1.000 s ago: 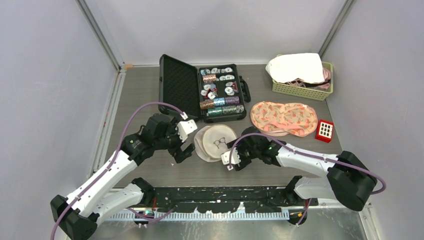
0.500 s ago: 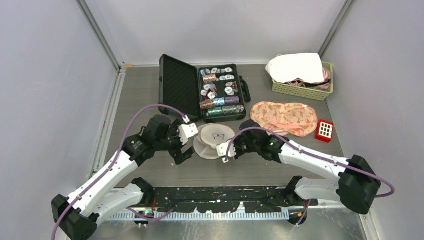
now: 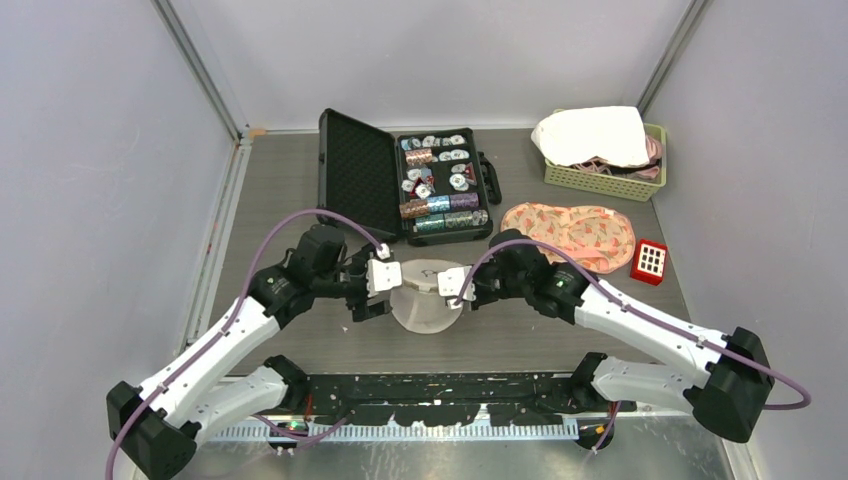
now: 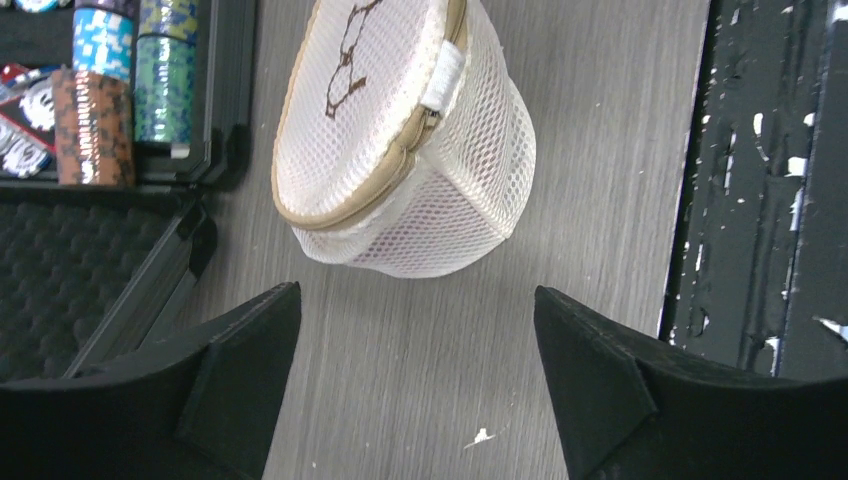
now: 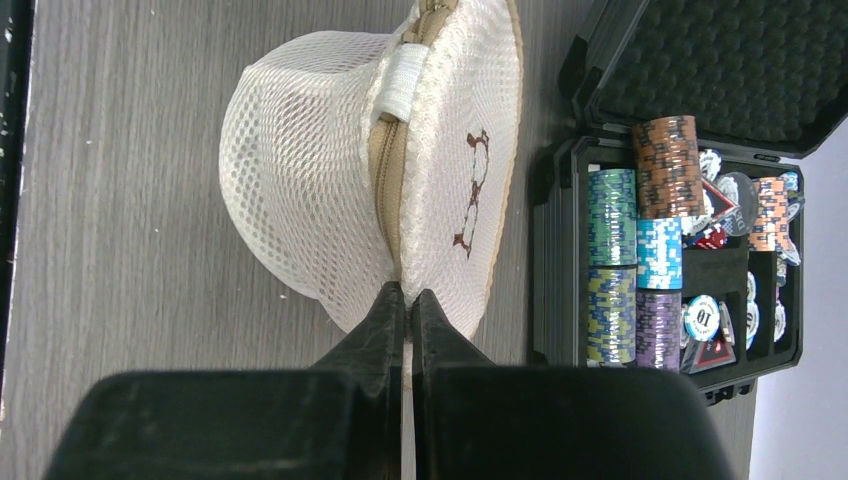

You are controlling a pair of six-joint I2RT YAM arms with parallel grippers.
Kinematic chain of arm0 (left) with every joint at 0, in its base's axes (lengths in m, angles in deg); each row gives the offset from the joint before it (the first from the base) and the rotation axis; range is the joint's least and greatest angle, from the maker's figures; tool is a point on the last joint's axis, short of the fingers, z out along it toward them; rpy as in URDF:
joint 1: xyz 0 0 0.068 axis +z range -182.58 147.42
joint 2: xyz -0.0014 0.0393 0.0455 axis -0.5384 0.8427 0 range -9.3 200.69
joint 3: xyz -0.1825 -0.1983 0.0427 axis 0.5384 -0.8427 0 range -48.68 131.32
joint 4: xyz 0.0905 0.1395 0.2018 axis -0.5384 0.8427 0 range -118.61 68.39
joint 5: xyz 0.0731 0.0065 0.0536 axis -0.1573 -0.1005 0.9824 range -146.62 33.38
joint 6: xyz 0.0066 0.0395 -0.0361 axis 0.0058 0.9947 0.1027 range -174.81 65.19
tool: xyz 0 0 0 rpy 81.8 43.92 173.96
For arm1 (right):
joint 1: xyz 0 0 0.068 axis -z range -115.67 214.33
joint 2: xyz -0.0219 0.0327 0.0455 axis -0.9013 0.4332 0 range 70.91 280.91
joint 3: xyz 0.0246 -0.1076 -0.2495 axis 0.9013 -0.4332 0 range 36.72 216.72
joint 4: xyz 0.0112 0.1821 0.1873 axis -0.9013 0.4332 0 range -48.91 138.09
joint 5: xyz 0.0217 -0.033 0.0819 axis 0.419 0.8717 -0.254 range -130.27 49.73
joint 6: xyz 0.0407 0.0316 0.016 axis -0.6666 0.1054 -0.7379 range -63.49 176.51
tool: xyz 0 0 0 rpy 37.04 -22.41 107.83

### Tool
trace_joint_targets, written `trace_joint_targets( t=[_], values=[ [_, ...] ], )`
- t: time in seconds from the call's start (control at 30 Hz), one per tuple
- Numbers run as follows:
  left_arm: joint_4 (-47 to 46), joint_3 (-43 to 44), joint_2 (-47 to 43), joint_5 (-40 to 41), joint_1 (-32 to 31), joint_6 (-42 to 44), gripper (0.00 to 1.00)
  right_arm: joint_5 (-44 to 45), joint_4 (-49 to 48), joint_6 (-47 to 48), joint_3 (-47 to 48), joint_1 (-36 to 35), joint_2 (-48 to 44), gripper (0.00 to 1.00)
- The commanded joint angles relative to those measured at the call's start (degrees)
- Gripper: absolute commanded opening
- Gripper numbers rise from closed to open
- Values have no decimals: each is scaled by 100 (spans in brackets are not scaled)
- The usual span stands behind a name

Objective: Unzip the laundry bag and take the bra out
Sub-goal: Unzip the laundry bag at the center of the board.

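Note:
The laundry bag (image 3: 425,300) is a round white mesh pouch with a tan zipper (image 5: 385,170) and a white fabric tab (image 5: 400,80). It hangs tilted, its lower mesh near the table. My right gripper (image 3: 455,285) is shut on the bag's rim at the zipper seam, seen close in the right wrist view (image 5: 408,292). My left gripper (image 3: 378,290) stands open beside the bag's left side, apart from it. In the left wrist view the laundry bag (image 4: 400,160) sits just beyond the left gripper (image 4: 415,293). The bra is hidden.
An open black case (image 3: 405,185) of poker chips lies just behind the bag. A peach patterned padded garment (image 3: 567,235) and a red block (image 3: 649,261) lie to the right. A green basket (image 3: 600,180) with white cloth stands at the back right.
My right gripper has shut on the bag's rim and raised it off the table, pulling the bag upright. The left gripper has moved right toward the bag.

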Motion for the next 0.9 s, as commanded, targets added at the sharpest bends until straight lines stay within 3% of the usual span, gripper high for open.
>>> trace_joint_targets(
  t=[0.0, 0.17, 0.3, 0.47, 0.6, 0.67, 0.73, 0.87],
  values=[
    [-519, 285, 144, -416, -58, 331, 80, -225, 7, -227, 303, -17, -267, 1],
    [-954, 190, 384, -167, -411, 401, 78, -378, 101, -216, 345, -14, -327, 1],
    [-1308, 215, 610, -73, -634, 227, 71, -424, 89, -236, 369, -18, -359, 1],
    [-1361, 270, 737, -25, -754, 91, 48, -525, 10, -606, 532, -18, -424, 1],
    [-1168, 330, 744, -220, -763, 24, 36, -506, -45, -839, 584, -18, -538, 1],
    [-1117, 364, 731, -283, -763, -31, 22, -474, -1, -977, 589, -19, -614, 3],
    [-1077, 420, 714, -294, -767, -162, 1, -429, 50, -1149, 608, -15, -669, 14],
    [-1077, 526, 685, -342, -763, -499, 0, -409, 126, -1704, 678, -16, -773, 62]
  ],
)
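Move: The zipped rim of the mesh laundry bag, by the white tag, lies about 5 cm to the left hand's right, level fore-and-aft and some 2 cm lower; the bag's middle is about 8 cm right. From the right hand, still pinching the opposite end of the rim, that middle is roughly 6 cm left, 2 back and 5 below. The chip tray sits some 24 cm ahead and 11 right of the left hand; the peach pouch is 10 ahead, 26 right of the right hand. The left fingers come to pinch the bag's zipped rim beside the white tag: they slide about 5 cm right, turning slightly clockwise, and close from wide to shut. The right hand keeps its pinch on the other end while drawing back about 2 cm and rising some 4, its fingertips tilting up some 10 degrees, then opens and lets go at the last. ##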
